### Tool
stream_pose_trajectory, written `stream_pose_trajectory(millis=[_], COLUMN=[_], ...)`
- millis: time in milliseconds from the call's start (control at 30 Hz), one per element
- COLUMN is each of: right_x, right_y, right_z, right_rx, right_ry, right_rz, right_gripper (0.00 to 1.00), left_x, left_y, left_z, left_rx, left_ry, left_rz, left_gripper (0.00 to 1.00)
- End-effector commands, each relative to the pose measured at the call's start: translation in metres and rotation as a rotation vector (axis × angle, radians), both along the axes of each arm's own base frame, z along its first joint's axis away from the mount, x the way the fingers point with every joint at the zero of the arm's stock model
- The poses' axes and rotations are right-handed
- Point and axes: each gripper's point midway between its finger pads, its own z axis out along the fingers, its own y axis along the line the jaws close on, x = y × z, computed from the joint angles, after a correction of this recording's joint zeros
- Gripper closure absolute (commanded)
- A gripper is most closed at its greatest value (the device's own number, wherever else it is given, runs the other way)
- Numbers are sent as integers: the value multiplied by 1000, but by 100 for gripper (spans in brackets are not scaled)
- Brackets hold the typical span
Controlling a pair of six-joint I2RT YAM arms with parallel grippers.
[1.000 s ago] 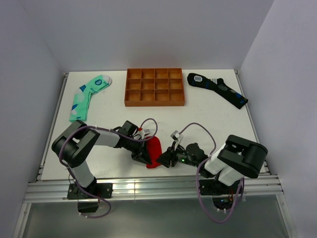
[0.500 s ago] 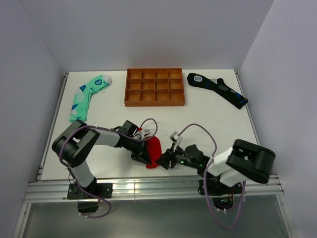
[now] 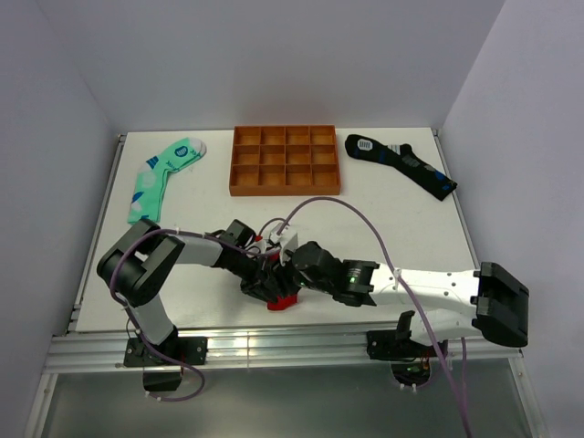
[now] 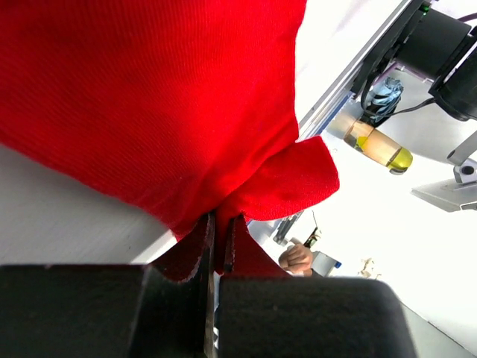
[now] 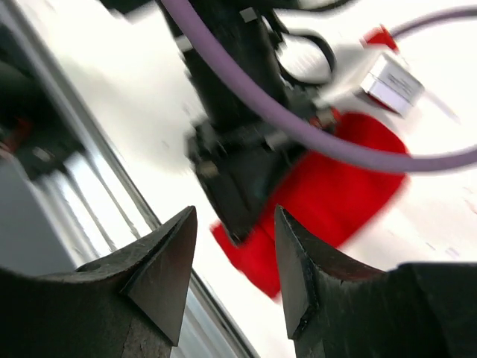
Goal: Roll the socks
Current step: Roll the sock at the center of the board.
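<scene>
The red sock (image 3: 281, 302) lies near the table's front edge, and only its lower tip shows from above. In the left wrist view the red sock (image 4: 149, 97) fills the top, a fold of it pinched in my left gripper (image 4: 218, 239), which is shut. My left gripper (image 3: 263, 285) sits at the sock's left side. My right gripper (image 5: 232, 261) hangs open just above the red sock (image 5: 339, 190), nothing between its fingers. From above, my right gripper (image 3: 290, 271) covers most of that sock. The mint-green sock (image 3: 160, 176) lies far left. The black sock (image 3: 401, 164) lies far right.
An orange tray (image 3: 285, 191) with several compartments stands at the back centre. A purple cable (image 3: 356, 214) arcs over the right arm. The table's front rail (image 3: 274, 342) runs close below the red sock.
My right arm has stretched out to the left, so its gripper now hangs over the red sock and hides most of it. The left gripper keeps its hold in the same place.
</scene>
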Motion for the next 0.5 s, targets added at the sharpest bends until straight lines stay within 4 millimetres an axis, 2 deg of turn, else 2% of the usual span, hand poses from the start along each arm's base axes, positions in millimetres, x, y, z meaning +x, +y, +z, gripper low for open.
stream_pose_trajectory(millis=[0,67,167,300,467], right_x=[-4,-10,-16,-18,-16], right_y=[-41,-48,-43,-43,-32], right_z=[-24,-28,-23,-46,-55], right_rx=[-276,-293,-242,-309,-329], right_ry=[-27,-5,-10,33,28], right_rz=[39,74,109,112,114], right_gripper=[47,47,47,48,48], left_x=[3,2,4,5,6], left_y=[22,22,23,24,25], left_z=[-31,-31,-30,-28,-31], left_rx=[161,161,170,171,177], left_ry=[-57,-52,-54,-55,-44], left_rz=[1,-6,-10,-17,-27], left_gripper=[100,100,100,100,100])
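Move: The red sock lies below the open right hand: its middle some 12 cm down, about 2 cm ahead and 1 cm right, its near end about 3 cm back and 2 cm right. The left fingers, already shut on the sock by its near end, are about 11 cm below and 2 cm back, level sideways. From the left hand, the sock's middle is about 5 cm ahead and 1 cm right, nearly level in height. The open right hand sinks some 6 cm while shifting 4 cm right, towards the left-pinched sock's near end. ##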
